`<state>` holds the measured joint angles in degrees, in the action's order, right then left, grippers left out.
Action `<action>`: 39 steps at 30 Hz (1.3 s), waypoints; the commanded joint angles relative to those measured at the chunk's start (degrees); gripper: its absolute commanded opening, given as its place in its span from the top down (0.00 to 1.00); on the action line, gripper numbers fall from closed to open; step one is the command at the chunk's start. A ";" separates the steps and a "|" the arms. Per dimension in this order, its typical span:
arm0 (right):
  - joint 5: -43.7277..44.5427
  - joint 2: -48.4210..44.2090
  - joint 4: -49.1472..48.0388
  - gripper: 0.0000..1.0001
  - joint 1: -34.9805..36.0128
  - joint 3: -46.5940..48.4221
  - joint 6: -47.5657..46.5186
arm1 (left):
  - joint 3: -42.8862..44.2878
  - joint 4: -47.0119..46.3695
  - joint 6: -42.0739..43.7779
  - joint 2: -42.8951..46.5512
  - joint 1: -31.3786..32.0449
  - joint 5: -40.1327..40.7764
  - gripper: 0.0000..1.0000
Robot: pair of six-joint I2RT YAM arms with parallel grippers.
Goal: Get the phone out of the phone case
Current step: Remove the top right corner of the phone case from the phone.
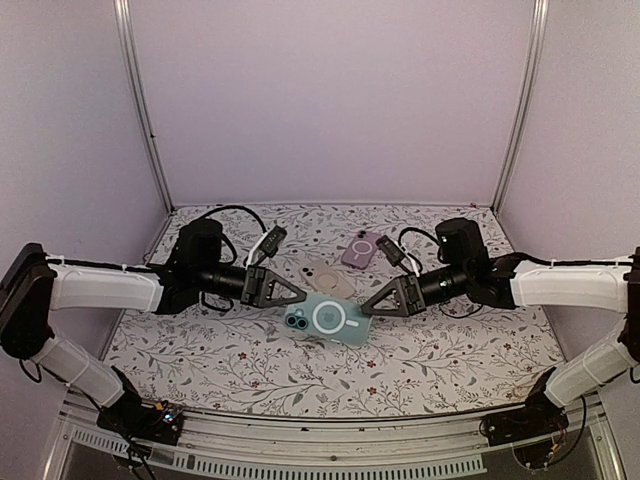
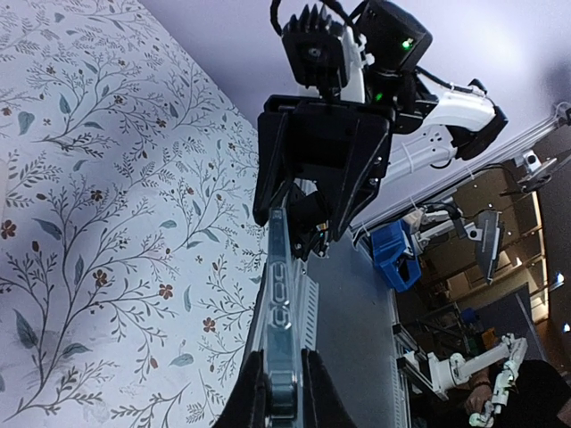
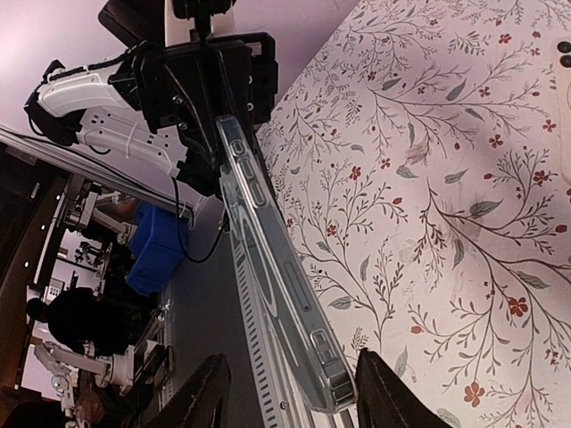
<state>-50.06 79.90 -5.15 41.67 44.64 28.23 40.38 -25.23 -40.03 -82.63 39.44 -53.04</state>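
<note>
A teal phone (image 1: 328, 318) in a clear phone case with a white ring on its back hangs tilted above the table between both arms. My left gripper (image 1: 298, 296) is shut on its left end; in the left wrist view the fingertips (image 2: 252, 392) pinch the case's thin edge (image 2: 280, 294). My right gripper (image 1: 370, 308) is at the phone's right end. In the right wrist view the phone case (image 3: 277, 259) runs edge-on between the jaws of the right gripper (image 3: 293, 366), which stand open, one finger (image 3: 375, 383) close beside the case's corner, the other well apart.
A pink-cased phone (image 1: 360, 249) and a cream phone (image 1: 318, 275) lie on the floral tablecloth (image 1: 230, 355) behind the held phone. White walls close in the back and both sides. The table's metal front rail (image 1: 330, 432) runs below the arms.
</note>
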 commanded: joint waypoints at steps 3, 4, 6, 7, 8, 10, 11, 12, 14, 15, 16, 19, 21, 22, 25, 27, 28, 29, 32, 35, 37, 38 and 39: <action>1.27 0.29 1.62 0.58 0.61 2.40 -1.31 | -0.21 -3.51 -0.64 0.42 0.55 0.40 1.00; 1.90 0.41 1.87 0.62 0.61 2.53 -1.48 | -0.21 -3.25 -0.47 0.51 0.55 0.52 1.00; 3.08 0.43 2.57 0.67 0.59 2.71 -1.66 | 0.03 -2.19 -0.02 0.62 0.55 1.01 1.00; 3.73 0.50 2.86 0.70 0.60 2.79 -1.85 | 0.19 -1.59 0.16 0.63 0.57 1.27 1.00; 4.25 0.58 3.05 0.72 0.59 2.82 -1.97 | 0.29 -1.13 0.31 0.63 0.55 1.44 1.00; 4.82 0.81 3.33 0.74 0.60 2.82 -2.08 | 0.31 -0.60 0.43 0.78 0.55 1.89 1.00; 4.89 0.93 3.45 0.76 0.66 2.82 -2.07 | 0.31 -0.28 0.43 0.87 0.56 2.14 1.00; 5.15 1.02 3.58 0.76 0.68 2.82 -2.04 | 0.31 -0.07 0.43 0.93 0.55 2.41 1.00; 5.87 1.28 3.92 0.79 0.91 2.88 -2.33 | 0.23 0.37 0.32 1.11 0.68 3.22 1.00; 6.46 1.37 4.36 0.81 1.02 2.90 -2.51 | 0.18 0.52 0.15 1.22 0.64 3.61 1.00; 7.12 1.56 4.74 0.84 1.16 2.98 -2.81 | 0.14 0.58 -0.06 1.24 0.70 4.02 1.00; 9.98 2.37 6.68 0.88 1.52 3.23 -4.12 | 0.14 1.30 -0.45 1.33 0.89 5.59 1.00; 11.76 2.98 7.49 0.91 1.64 3.46 -4.88 | 0.14 2.06 -0.48 1.33 1.12 6.86 1.00; 12.65 3.31 7.85 0.94 1.73 3.63 -5.20 | 0.16 2.65 -0.50 1.33 1.20 7.59 1.00; 14.14 4.48 8.30 0.99 1.79 4.00 -5.54 | 0.18 3.72 -0.71 1.12 1.25 9.27 1.00; 15.33 5.27 8.64 0.99 1.91 4.23 -5.68 | 0.31 4.56 -0.67 0.95 1.39 10.29 1.00; 16.07 5.70 8.97 0.99 2.11 4.41 -5.74 | 0.43 4.84 -0.74 0.90 1.47 10.72 1.00; 16.76 6.31 9.32 0.99 2.11 4.60 -5.86 | 0.47 5.11 -0.62 0.82 1.58 11.16 1.00; 18.37 7.52 10.27 1.00 2.35 5.29 -6.25 | 0.49 5.67 -0.67 0.71 1.76 12.34 1.00; 19.22 8.93 10.46 1.00 2.57 5.83 -6.31 | 0.49 6.19 -0.96 0.65 1.82 13.27 1.00; 19.66 9.82 10.55 1.00 2.77 6.25 -6.38 | 0.41 6.23 -1.17 0.63 1.87 13.63 1.00; 19.92 10.32 10.63 1.00 2.91 6.44 -6.37 | 0.45 6.31 -1.19 0.68 1.87 13.80 1.00; 20.15 10.62 10.68 1.00 3.09 6.69 -6.35 | 0.49 6.60 -1.20 0.56 1.87 13.97 1.00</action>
<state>-34.33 88.29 2.59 43.81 49.69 20.80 40.29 -15.51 -40.80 -82.54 40.25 -41.74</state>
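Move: The case corner to be peeled sits between the right hand's half-open fingers, about 1 cm left and 1 cm below; from the left hand, which holds the phone's other end, it is some 12 cm to the right and 2 cm back. On the table about 17 cm below the right hand, the beige case lies roughly 18 cm ahead and 7 cm left, the pink case about 29 cm straight ahead. Right fingers pinch the case corner, sinking about 6 cm and forward; left keeps gripping and sinks 4 cm. ##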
